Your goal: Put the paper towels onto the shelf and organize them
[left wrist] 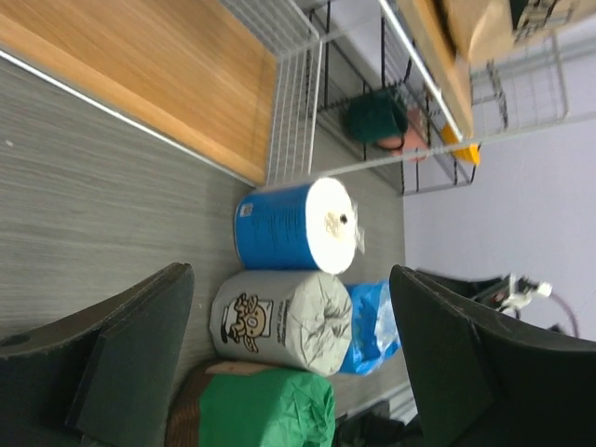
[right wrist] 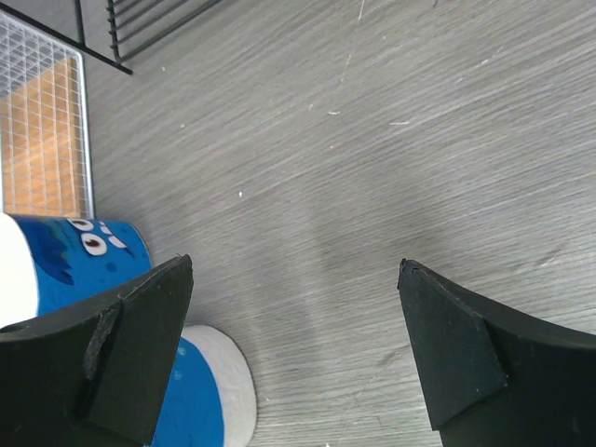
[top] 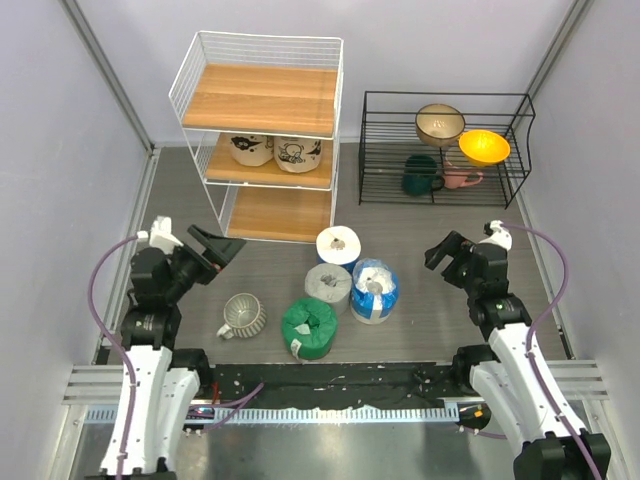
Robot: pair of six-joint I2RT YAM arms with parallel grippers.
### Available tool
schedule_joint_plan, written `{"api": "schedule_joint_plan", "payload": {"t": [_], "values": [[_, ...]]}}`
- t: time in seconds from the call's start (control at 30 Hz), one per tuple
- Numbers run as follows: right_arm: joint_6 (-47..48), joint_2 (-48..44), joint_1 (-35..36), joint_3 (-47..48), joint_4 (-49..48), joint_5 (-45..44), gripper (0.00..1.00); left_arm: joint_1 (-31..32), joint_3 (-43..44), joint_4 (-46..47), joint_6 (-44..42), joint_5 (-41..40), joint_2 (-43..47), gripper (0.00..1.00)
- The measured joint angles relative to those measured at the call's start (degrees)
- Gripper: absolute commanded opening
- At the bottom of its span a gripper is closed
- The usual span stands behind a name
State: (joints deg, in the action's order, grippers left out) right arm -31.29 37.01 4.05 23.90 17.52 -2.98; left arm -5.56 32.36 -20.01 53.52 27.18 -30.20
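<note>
The shelf stands at the back left, with two tan paper towels on its middle board. In front of it on the table are a white-blue roll, a grey roll, a blue-white roll and a green roll. My left gripper hangs open and empty left of the rolls. Its wrist view looks across the blue roll, the grey roll and the green roll. To the right of the rolls, my right gripper is open and empty over bare table, with the blue rolls to its left.
A ribbed pale mug stands upright left of the green roll. A low black wire rack at the back right holds a tan bowl, a yellow bowl, a dark green mug and a pink mug.
</note>
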Motion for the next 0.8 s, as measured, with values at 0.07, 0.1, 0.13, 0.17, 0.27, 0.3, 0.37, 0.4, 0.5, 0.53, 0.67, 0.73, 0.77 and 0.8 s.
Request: {"api": "schedule_joint_plan", "payload": {"t": [0.07, 0.1, 0.13, 0.17, 0.27, 0.3, 0.37, 0.4, 0.5, 0.53, 0.67, 0.73, 0.77, 0.8], "values": [[-0.5, 0.4, 0.0, 0.9, 0.2, -0.2, 0.97, 6.1, 0.1, 0.1, -0.1, -3.9, -0.8, 0.91], [-0.6, 0.4, 0.0, 1.1, 0.3, -0.2, 0.97, 9.0, 0.1, 0.1, -0.2, -5.8, -1.5, 0.9], [-0.6, 0.3, 0.0, 1.4, 0.5, -0.3, 0.97, 12.2, 0.1, 0.1, -0.2, -8.4, -2.4, 0.9], [-0.7, 0.1, 0.0, 1.7, 0.9, -0.3, 0.97, 15.1, 0.2, 0.1, -0.3, -10.5, -3.4, 0.9], [-0.8, -1.1, 0.0, 2.3, 1.9, -0.6, 0.97, 23.2, 0.2, 0.5, -0.3, -16.9, -5.9, 0.9], [-0.8, -1.6, 0.0, 2.6, 2.4, -0.6, 0.97, 25.2, 0.2, 0.7, -0.4, -18.8, -6.9, 0.9], [-0.8, -2.2, 0.0, 3.3, 3.0, -0.8, 0.96, 29.4, 0.2, 1.4, -0.4, -22.6, -9.2, 0.91], [-0.8, -2.3, 0.0, 3.5, 3.1, -0.8, 0.96, 31.2, 0.2, 2.1, -0.3, -24.1, -10.6, 0.91], [-0.8, -2.3, 0.0, 3.7, 3.4, -0.8, 0.96, 36.4, 1.1, 4.3, -0.3, -28.3, -15.8, 0.91], [-0.8, -2.3, 0.0, 3.7, 3.5, -0.8, 0.95, 37.5, 1.8, 4.9, -0.3, -29.2, -17.6, 0.91], [-0.8, -2.2, 0.0, 3.6, 3.9, -0.8, 0.95, 41.2, 7.1, 8.0, -0.7, -32.6, -27.4, 0.91], [-0.8, -2.3, 0.0, 3.6, 4.0, -0.8, 0.95, 42.4, 9.9, 9.5, -1.3, -34.3, -31.3, 0.92], [-0.7, -2.3, 0.0, 3.6, 4.0, -0.8, 0.95, 43.1, 11.2, 10.3, -1.4, -35.3, -33.0, 0.91], [-0.7, -2.3, 0.0, 3.6, 4.0, -0.8, 0.95, 43.8, 12.4, 10.9, -1.5, -36.4, -34.5, 0.91]]}}
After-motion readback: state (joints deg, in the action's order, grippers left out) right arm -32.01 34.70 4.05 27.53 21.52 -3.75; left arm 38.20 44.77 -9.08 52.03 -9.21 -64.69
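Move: The white-topped blue roll, one of the paper towels, lies about 23 cm to the left hand's right, 8 cm ahead and some 17 cm below. The grey roll is 20 cm right and about level fore-and-aft; the blue-wrapped roll is 30 cm right and 2 cm back. The shelf's lowest board is 17 cm ahead, 9 cm right. From the right hand the white-topped roll is roughly 24 cm left, 5 cm ahead and 6 cm lower. The empty left hand swings about 14 cm to the right towards the white-topped blue roll, sinking some 6 cm on the way, then curves forward 4 to 5 cm in front of the shelf while coming back up slightly. Its wide-open fingers stay open as the wrist rolls its left side up by nearly 20 degrees and turns about 10 degrees clockwise, touching nothing, and the open right hand merely lifts a couple of centimetres. ##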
